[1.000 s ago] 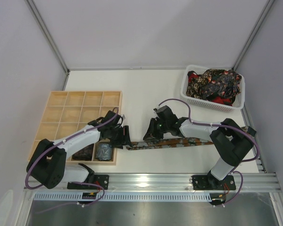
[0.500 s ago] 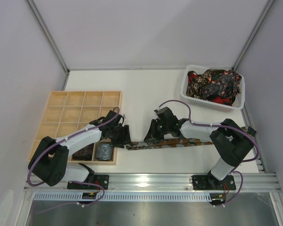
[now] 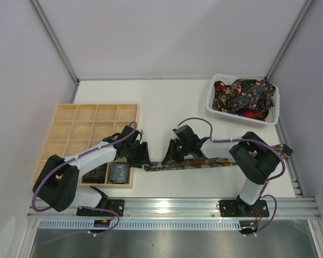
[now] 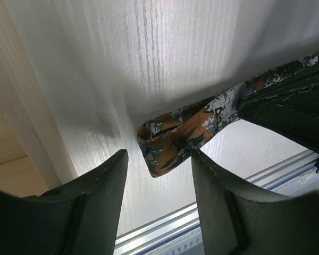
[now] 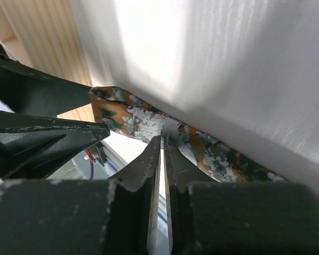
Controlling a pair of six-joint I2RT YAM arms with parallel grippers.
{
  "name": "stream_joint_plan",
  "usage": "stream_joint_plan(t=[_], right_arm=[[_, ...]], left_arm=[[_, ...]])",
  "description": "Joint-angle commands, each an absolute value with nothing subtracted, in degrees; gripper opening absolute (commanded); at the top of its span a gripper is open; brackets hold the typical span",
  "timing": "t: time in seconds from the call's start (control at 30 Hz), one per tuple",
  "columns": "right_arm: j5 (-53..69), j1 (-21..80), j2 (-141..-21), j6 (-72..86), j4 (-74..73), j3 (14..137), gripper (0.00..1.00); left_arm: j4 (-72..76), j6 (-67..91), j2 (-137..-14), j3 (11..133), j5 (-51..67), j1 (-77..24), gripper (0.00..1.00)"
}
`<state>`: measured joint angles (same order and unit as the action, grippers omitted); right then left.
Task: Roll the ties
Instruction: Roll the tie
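Observation:
One tie (image 3: pixel 215 161), brown-orange with green and white leaf print, lies flat across the table. My right gripper (image 3: pixel 169 157) pinches it near its left end; in the right wrist view the jaws (image 5: pixel 162 139) are shut on puckered tie fabric (image 5: pixel 212 154). My left gripper (image 3: pixel 142 157) is open at the very tip; in the left wrist view the folded tie end (image 4: pixel 175 133) sits just beyond its fingertips (image 4: pixel 158 156), untouched. Two dark coiled ties (image 3: pixel 95 173) (image 3: pixel 118 173) rest in the wooden tray's near cells. More ties (image 3: pixel 245 94) are heaped in the basket.
The pale wooden grid tray (image 3: pixel 75 129) stands at the left, close behind my left arm. The white mesh basket (image 3: pixel 239 119) sits at the back right. A metal rail (image 3: pixel 204 204) runs along the table's near edge.
The right gripper has narrowed onto the tie and lowered slightly. The left gripper has edged a little toward the tie's end.

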<state>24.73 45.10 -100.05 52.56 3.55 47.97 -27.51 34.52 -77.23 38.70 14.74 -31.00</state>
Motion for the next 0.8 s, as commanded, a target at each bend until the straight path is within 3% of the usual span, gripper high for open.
stream_joint_plan(t=[0.0,0.3,0.5,0.63,0.77], right_arm=[[25.05,45.44,-101.51,52.65,6.15,49.04,0.11],[25.14,45.53,-103.27,52.56,6.85,47.64,0.10],[24.79,45.62,-104.06,52.38,6.59,47.11,0.09],[24.87,45.79,-104.50,52.47,6.68,46.93,0.08],[25.40,45.88,-105.29,52.65,7.12,46.93,0.08]], left_arm=[[-25.93,34.19,-78.39,40.87,14.32,-31.11,0.57],[-24.96,33.58,-79.72,41.22,14.24,-31.11,0.46],[-25.05,32.61,-79.89,42.19,14.24,-31.11,0.33],[-25.75,32.08,-80.16,43.33,15.29,-31.11,0.04],[-26.19,33.13,-78.49,44.12,17.22,-31.90,0.00]])
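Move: Just below the left hand's open fingers, about 1 cm down and between the tips, lies the folded left end of the tie; the box's right wall stands some 5 cm to the left and level, the grey rolled tie roughly 12 cm left and 3 cm back. From the right hand that tie end is about 8 cm to the left and 1 cm back; the stretch it goes for is right under its tips, about 2 cm down. Dipping barely half a centimetre while closing, the left hand pinches the tie's folded end with its fingertips, easing about 1.5 cm forward and slightly right, then up about 1 cm as the fingers shut. The right hand sinks about 1.5 cm onto the tie with nearly shut tips and keeps pressing there. ##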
